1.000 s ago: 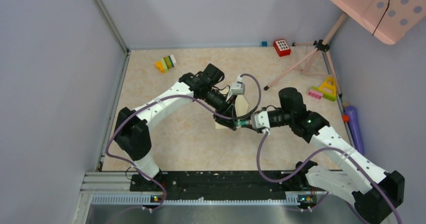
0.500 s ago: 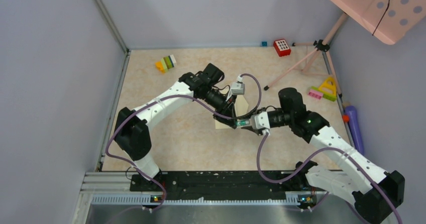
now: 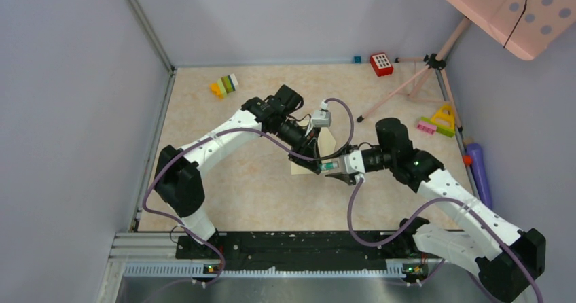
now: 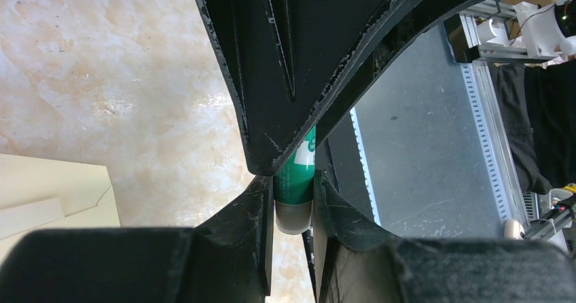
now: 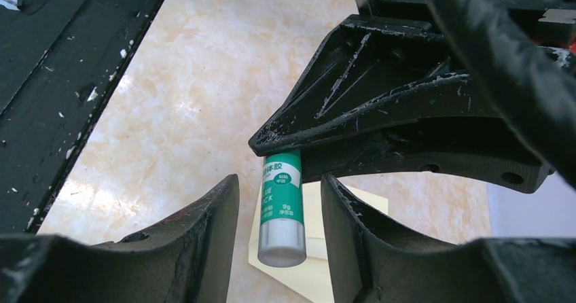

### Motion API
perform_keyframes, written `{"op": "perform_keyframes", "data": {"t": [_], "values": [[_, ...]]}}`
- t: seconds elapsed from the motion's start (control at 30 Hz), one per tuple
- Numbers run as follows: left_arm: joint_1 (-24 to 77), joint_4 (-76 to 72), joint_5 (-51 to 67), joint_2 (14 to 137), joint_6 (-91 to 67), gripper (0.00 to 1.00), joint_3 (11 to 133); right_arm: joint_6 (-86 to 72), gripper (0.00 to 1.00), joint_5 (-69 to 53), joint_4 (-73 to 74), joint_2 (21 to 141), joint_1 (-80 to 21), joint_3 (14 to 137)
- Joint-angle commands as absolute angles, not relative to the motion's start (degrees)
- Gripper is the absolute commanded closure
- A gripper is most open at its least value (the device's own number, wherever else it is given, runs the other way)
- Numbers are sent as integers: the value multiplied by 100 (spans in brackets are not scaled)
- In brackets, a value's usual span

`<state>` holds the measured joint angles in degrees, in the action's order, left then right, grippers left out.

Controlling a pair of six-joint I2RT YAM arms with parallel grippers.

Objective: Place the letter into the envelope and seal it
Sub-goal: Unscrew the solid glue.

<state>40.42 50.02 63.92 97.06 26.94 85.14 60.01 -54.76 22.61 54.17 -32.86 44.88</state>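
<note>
A green-and-white glue stick [image 5: 280,215] hangs well above the table, over the near edge of the envelope [image 3: 328,142]. My left gripper [image 4: 294,208] is shut on its pale grey end [image 4: 294,216]. My right gripper [image 5: 280,181] stands open around the white-capped end, with a gap on each side. The two grippers meet tip to tip [image 3: 325,167] at mid-table. The pale cream envelope [image 4: 54,194] lies flat under them, and a corner of the envelope [image 5: 314,211] shows behind the stick. The letter is not visible as a separate sheet.
Coloured blocks [image 3: 224,85] lie at the back left and a red block [image 3: 381,64] at the back. A tripod [image 3: 421,79] stands at the back right, with yellow and pink toys [image 3: 438,121] and a purple object [image 3: 479,164] nearby. A black rail [image 3: 292,245] runs along the near edge.
My left gripper closed on the glue stick. My right gripper then opened and let go of it, shifting slightly. The envelope has not moved.
</note>
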Motion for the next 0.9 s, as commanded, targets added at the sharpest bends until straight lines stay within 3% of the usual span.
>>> {"op": "perform_keyframes", "data": {"t": [0.0, 0.2, 0.67, 0.87], "values": [[4043, 4982, 6738, 9672, 2707, 100, 8749, 5973, 54, -5757, 2062, 5449, -3340, 4461], [4048, 4975, 6845, 9666, 2685, 100, 8754, 5905, 54, -5830, 1947, 5488, -3340, 4408], [4044, 4931, 6827, 9716, 2653, 100, 8763, 5546, 69, -5995, 1658, 5528, -3340, 4412], [4043, 4875, 6825, 9720, 2598, 100, 8754, 5474, 84, -6128, 1684, 5511, -3340, 4436]]}}
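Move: The solid glue is in the air, lying roughly left to right. It is pinched by its left part in the left fingers, with its middle about 2 cm to the right of that hand. The open right fingers already straddle it, so its middle is about 1 cm to the right hand's left, at the same height. The envelope lies on the table some 20 cm below, about 9 cm ahead of either hand: straight out from the left one, 4 cm left of the right one. The glue is taken in a fresh grip: the right fingers, about half open on either side of it, shut to roughly a quarter open and pinch the green body just beyond the silver end. The right hand edges only about half a centimetre left, tilting a few degrees, while the left fingers keep their hold and stay nearly still. ##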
